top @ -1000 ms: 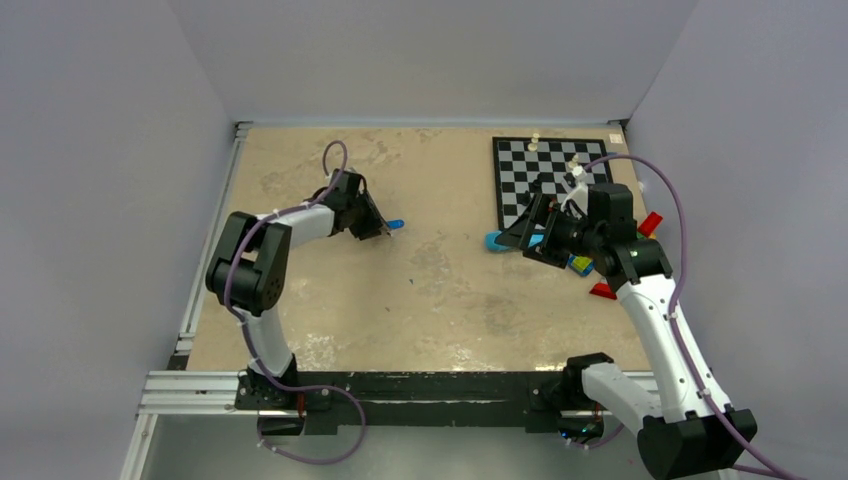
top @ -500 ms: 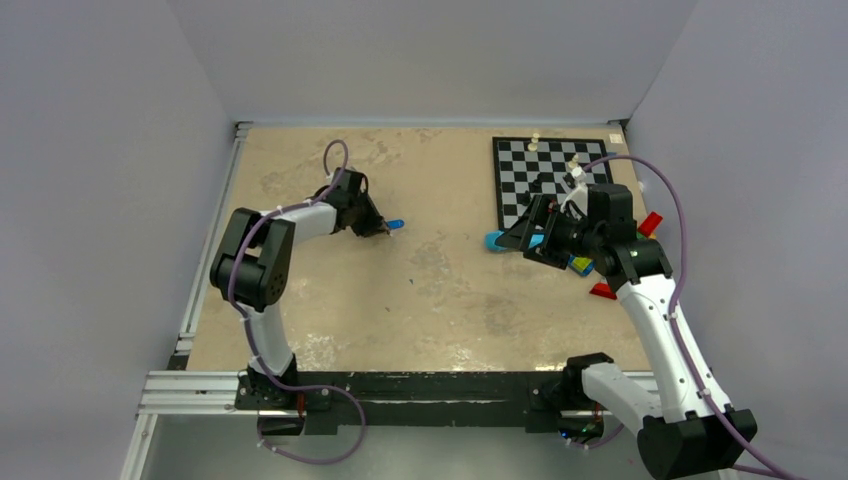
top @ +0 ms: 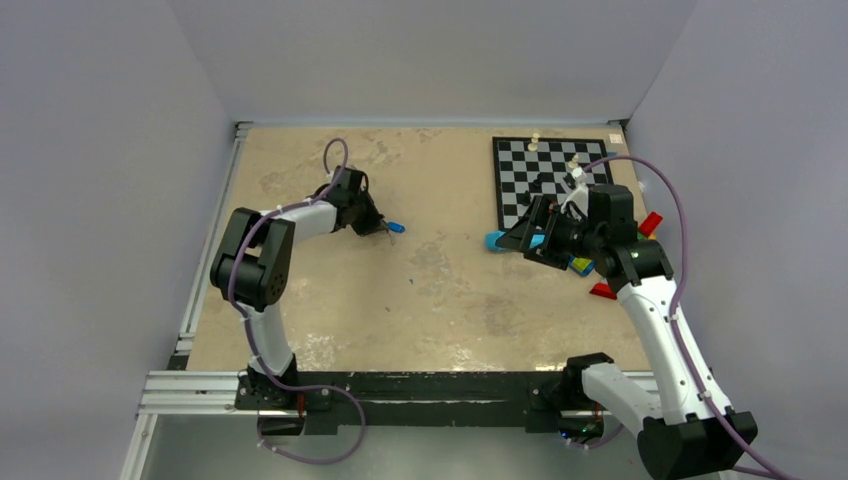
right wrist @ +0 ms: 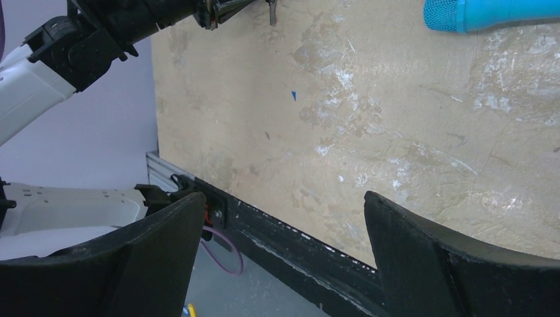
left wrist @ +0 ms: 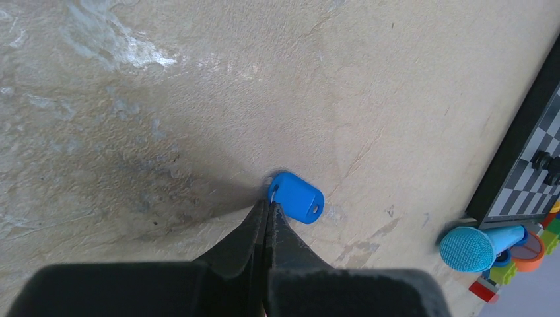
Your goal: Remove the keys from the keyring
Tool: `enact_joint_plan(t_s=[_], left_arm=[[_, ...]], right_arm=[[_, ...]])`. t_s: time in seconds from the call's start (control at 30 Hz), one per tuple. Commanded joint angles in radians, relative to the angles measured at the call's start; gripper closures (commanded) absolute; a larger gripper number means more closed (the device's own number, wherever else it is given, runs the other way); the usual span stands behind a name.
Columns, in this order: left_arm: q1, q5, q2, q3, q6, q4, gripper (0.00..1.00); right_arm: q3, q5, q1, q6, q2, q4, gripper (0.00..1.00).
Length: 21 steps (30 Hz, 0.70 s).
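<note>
A bright blue oval plastic tag [left wrist: 297, 197] lies on the beige table, also seen left of centre from the top [top: 396, 227]. A thin pale wire loop [left wrist: 273, 193] of the keyring runs from the tag's hole into my left gripper [left wrist: 267, 205], whose fingertips are pressed together on it. A grey key shows just below those fingertips. My left gripper [top: 383, 229] sits just left of the tag. My right gripper [right wrist: 284, 195] stands wide open and holds nothing, hovering at the right [top: 522, 238], far from the tag.
A long light-blue tube-shaped tool [top: 495, 241] lies by the right gripper, also in the left wrist view [left wrist: 485, 244]. A chessboard [top: 550, 180] with a few pieces sits at the back right. Red blocks [top: 650, 222] and a blue-and-yellow block [top: 580, 265] lie beside the right arm.
My left gripper has closed its fingers at the end of the blue tag. The right arm has not moved.
</note>
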Motion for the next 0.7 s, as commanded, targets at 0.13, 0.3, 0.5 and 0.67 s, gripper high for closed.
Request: enact_joint_plan(t_s=[0.13,0.3,0.5,0.67], left_arm=[[-0.001,0.010,-0.050,0.036,0.023,-0.008,1.00],[-0.002,0.047,-0.113,0.036,0.071,-0.033,1.00],[-0.002,0.113,-0.233,0.040,0.167,-0.078,1.00],[-0.002,0.182,-0.341,0.058,0.250,-0.133,1.00]], right_arm=[[0.026,-0.006,-0.002,-0.013,-0.014,0.001,0.06],[0.045,-0.028,0.000,0.004,-0.013,0.027,0.06],[0.083,-0.080,-0.001,0.031,-0.015,0.079,0.06],[0.116,-0.133,0.000,0.065,-0.022,0.143,0.06]])
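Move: The keyring is already pinched in my left fingertips. Its middle lies about 1 cm below and 1 cm right of my left hand, with the blue tag some 2 cm to the right. The blue microphone lies about 27 cm to my left hand's right and 2 cm nearer, the chessboard roughly 32 cm right and 11 cm ahead. From my raised right hand, the keyring is about 18 cm ahead, 22 cm left and 22 cm down. I keep my left fingers shut on the keyring and lift it nearly straight up off the table, slowly at first and then faster, about 9.5 cm in all and a little back. As it rises, my left fingertips tip up and turn clockwise some 10 degrees each. Late on, my empty right hand also rises about 3.5 cm, fingers still wide open. ##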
